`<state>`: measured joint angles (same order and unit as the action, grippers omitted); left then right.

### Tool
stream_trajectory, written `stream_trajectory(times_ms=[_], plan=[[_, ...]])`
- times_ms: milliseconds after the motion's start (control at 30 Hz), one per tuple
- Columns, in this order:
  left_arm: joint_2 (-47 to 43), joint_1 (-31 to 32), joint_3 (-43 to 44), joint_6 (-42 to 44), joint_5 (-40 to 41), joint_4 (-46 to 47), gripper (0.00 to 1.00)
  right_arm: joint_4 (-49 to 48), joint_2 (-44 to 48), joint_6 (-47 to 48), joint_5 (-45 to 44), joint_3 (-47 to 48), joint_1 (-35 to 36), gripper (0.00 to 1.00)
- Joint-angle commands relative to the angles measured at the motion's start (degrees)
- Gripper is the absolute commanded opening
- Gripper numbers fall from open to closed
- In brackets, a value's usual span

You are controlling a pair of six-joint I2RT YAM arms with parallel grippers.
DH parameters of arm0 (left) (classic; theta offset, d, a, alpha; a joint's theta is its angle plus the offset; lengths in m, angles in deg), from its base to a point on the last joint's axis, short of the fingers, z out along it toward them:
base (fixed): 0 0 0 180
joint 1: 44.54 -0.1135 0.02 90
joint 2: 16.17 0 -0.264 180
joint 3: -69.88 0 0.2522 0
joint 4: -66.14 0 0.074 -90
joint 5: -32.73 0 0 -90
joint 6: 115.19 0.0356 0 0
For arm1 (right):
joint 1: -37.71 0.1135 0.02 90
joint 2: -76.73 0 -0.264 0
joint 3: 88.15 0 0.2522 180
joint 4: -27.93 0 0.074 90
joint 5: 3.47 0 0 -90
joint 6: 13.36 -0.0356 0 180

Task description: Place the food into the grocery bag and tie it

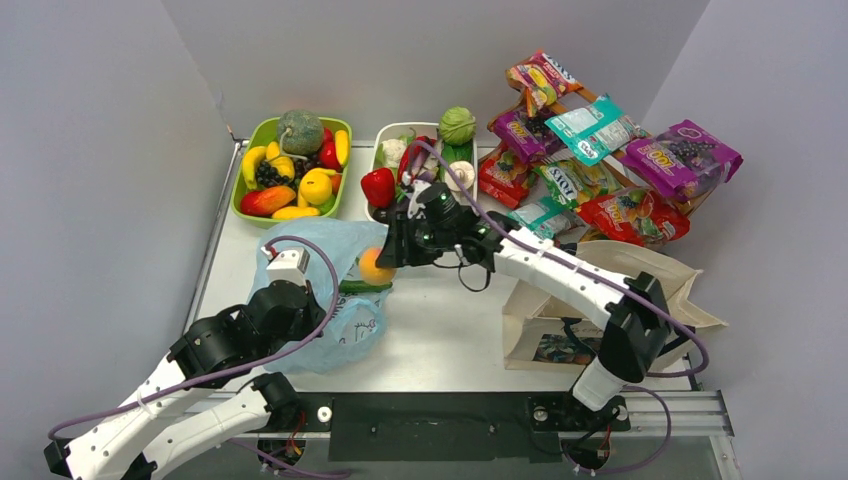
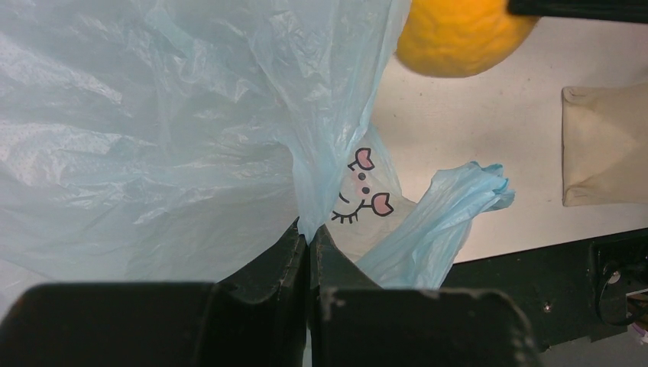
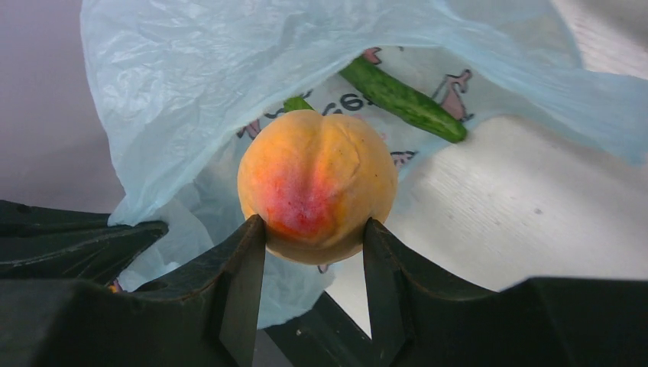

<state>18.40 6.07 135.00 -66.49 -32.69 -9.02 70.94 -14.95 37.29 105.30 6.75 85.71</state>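
The light-blue grocery bag lies on the left of the table with its mouth facing right. My left gripper is shut on a fold of the bag's rim, holding it up. My right gripper is shut on an orange-and-red toy peach, which hangs at the bag's mouth. A green cucumber lies just inside the bag. More food sits at the back: a green tray of fruit, a white tray of vegetables and snack packets.
A beige canvas tote lies on its side at the right, close under my right arm. Grey walls close in the table on the left, back and right. A black rail runs along the near edge.
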Motion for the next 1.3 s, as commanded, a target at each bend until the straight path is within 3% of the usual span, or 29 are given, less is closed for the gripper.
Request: stream_trajectory(times_ms=[0, 133, 167, 200, 267, 300, 333, 400, 700, 933, 1067, 1267], plan=[[-0.38, -0.34, 0.14, 0.49, -0.26, 2.71, 0.00, -11.66, -5.27, -4.68, 1.84, 2.47, 2.77, 0.15], [-0.54, -0.42, 0.12, 0.40, -0.14, 2.62, 0.00, -16.53, -11.23, -7.93, 3.20, 5.53, 4.70, 0.18], [-0.55, -0.42, 0.09, 0.42, -0.12, 2.61, 0.00, -17.59, -12.16, -8.46, 3.53, 6.05, 5.09, 0.28], [-0.62, -0.42, 0.09, 0.43, -0.05, 2.68, 0.00, -17.93, -13.82, -9.43, 3.55, 7.23, 5.52, 0.45], [-0.84, -0.40, 0.09, 0.33, 0.00, 2.66, 0.00, -18.29, -15.69, -10.06, 3.73, 8.77, 6.04, 0.68], [-0.93, -0.41, 0.08, 0.34, 0.02, 2.63, 0.00, -18.41, -16.06, -10.18, 3.65, 9.08, 6.22, 0.73], [-1.01, -0.49, 0.13, 0.34, 0.09, 2.61, 0.00, -18.68, -16.34, -10.10, 3.60, 9.31, 6.51, 0.87], [-1.17, -0.51, 0.14, 0.26, 0.06, 2.61, 0.00, -18.77, -16.07, -9.78, 3.42, 8.98, 6.71, 0.92], [-1.23, -0.60, 0.11, 0.42, -0.17, 2.76, 0.00, -13.32, -8.88, -4.90, -0.25, 3.73, 6.66, 0.95], [-1.09, -0.65, 0.25, 0.19, -0.47, 2.71, 0.00, -4.12, -0.35, -1.14, -13.00, -3.28, 6.00, 0.95], [-2.70, -0.68, 2.31, -1.47, -3.31, 4.17, 0.00, -2.44, 3.58, -3.32, -17.19, -8.85, 4.89, 0.94], [-1.99, -0.68, 12.78, -1.61, -3.31, 5.74, 0.00, -3.33, 8.09, -12.81, -21.42, -16.08, 4.75, 0.94]])
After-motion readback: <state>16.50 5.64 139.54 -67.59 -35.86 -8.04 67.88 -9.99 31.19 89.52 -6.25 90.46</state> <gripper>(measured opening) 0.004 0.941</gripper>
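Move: Some 8 cm to the left of the right hand, level with it fore and aft and about 10 cm lower, is the mouth of the grocery bag; that hand already grips the peach. The cucumber lies about 3 cm ahead, 7 cm left and 16 cm below, with the red pepper roughly 25 cm ahead, 4 cm left and 9 cm lower. From the left hand, shut on the bag's rim, the mouth is about 9 cm ahead, 4 cm right and 8 cm below. Carrying the peach left and down into the bag's mouth, the right hand goes about 10 cm left while sinking 5 cm, spreads its fingers wide to let go, then withdraws some 13 cm to the right, open, rising slightly before sinking again. The left hand keeps its pinch on the bag and, only at the very end, lifts it about 3.5 cm. ##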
